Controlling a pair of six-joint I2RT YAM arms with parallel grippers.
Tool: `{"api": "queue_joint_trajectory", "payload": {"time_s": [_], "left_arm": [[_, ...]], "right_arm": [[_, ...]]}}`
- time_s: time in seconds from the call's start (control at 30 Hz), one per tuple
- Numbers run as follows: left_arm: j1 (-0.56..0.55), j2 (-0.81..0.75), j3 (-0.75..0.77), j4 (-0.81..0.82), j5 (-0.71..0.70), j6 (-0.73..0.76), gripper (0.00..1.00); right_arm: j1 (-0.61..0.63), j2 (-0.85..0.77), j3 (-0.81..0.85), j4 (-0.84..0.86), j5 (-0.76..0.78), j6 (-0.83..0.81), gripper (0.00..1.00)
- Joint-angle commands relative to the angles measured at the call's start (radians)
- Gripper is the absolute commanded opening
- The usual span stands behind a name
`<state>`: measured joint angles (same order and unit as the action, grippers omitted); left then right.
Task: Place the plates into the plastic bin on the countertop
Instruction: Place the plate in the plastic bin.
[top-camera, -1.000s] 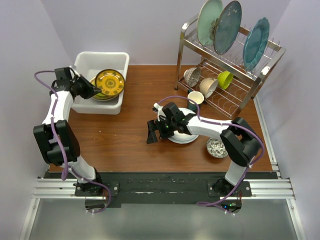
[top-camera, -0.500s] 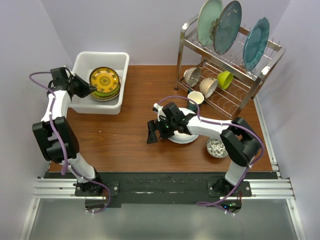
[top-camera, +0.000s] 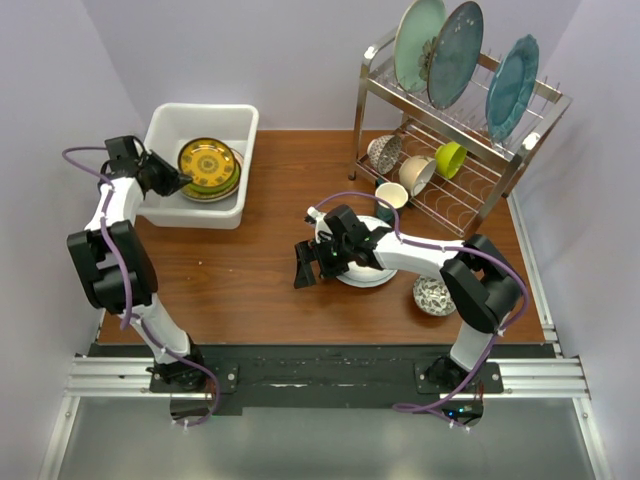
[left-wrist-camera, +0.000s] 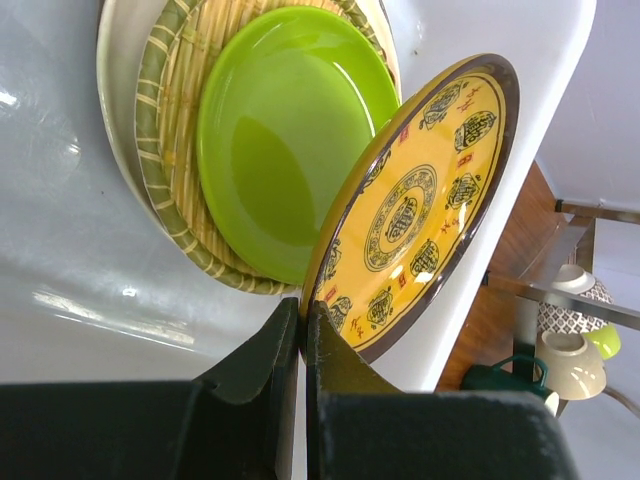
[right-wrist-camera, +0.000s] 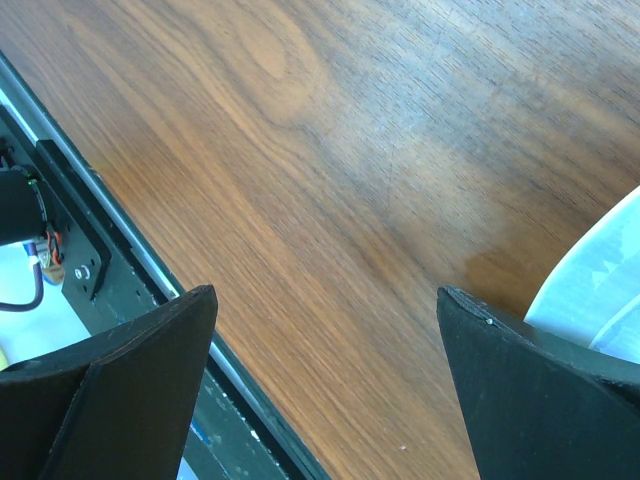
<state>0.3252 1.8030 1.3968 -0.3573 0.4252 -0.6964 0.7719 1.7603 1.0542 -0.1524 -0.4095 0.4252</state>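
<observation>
My left gripper (top-camera: 178, 180) is shut on the near rim of a yellow patterned plate with a brown edge (top-camera: 210, 165). It holds the plate tilted inside the white plastic bin (top-camera: 200, 112). In the left wrist view the gripper (left-wrist-camera: 302, 310) pinches that plate (left-wrist-camera: 415, 215) above a lime green plate (left-wrist-camera: 280, 130) lying on a woven yellow plate (left-wrist-camera: 170, 150). My right gripper (top-camera: 303, 267) is open and empty over the countertop (top-camera: 240, 280), just left of a white plate (top-camera: 368, 272). That plate's edge also shows in the right wrist view (right-wrist-camera: 600, 290).
A steel wire rack (top-camera: 510, 150) at the back right holds large teal plates (top-camera: 455, 50), small bowls and a lime green bowl (top-camera: 450, 158). A mug (top-camera: 392, 195) stands by the rack. A small patterned bowl (top-camera: 434, 295) sits right of the white plate.
My left gripper has carried the yellow patterned plate slightly left and down in the bin over the stacked plates. The right arm has not moved.
</observation>
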Motion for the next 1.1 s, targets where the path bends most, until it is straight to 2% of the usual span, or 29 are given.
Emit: {"api": "queue_joint_trajectory", "payload": {"time_s": [0.0,0.17,0.47,0.57,0.8,0.9,1.07], "left_arm": [[0.006,0.01,0.048,0.057,-0.002,-0.006,0.05],[0.006,0.025,0.041,0.06,-0.002,-0.002,0.06],[0.006,0.051,0.051,0.072,-0.011,0.005,0.17],[0.006,0.077,0.076,0.064,0.003,0.006,0.24],[-0.003,0.13,0.142,0.006,0.049,0.049,0.48],[-0.012,0.122,0.143,-0.011,0.053,0.074,0.53],[-0.021,0.053,0.134,-0.048,0.007,0.118,0.54]], "right_arm": [[-0.002,-0.012,0.003,-0.004,0.015,-0.019,0.95],[-0.003,-0.012,0.006,-0.009,0.012,-0.019,0.95],[-0.002,-0.009,0.01,-0.012,0.011,-0.02,0.95],[-0.002,-0.01,0.01,-0.013,0.011,-0.022,0.95],[-0.002,-0.012,0.012,-0.013,0.011,-0.023,0.95],[-0.002,-0.013,0.013,-0.012,0.011,-0.019,0.95],[-0.002,-0.021,0.015,-0.009,0.012,-0.016,0.95]]}}
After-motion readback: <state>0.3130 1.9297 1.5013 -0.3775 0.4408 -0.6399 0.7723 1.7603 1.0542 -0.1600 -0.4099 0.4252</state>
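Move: The left gripper still pinches the yellow plate by its rim, inside the bin. The green plate it is meant for has its middle about 6 cm ahead, 5 cm to the right and 4 cm below, with the wicker tray directly under it. The bin's right wall is some 14 cm to the hand's right and 4 cm ahead. From the idle right hand, the green plate lies about 27 cm ahead and 21 cm left, slightly higher. Lower the left gripper about 2 cm, bringing the yellow plate down onto the green one, and start opening the fingers as the descent slows. Let go of the rim, easing the hand forward another 2 cm or so towards the stack while the fingers spread to roughly half open; hardly turn the wrist. ##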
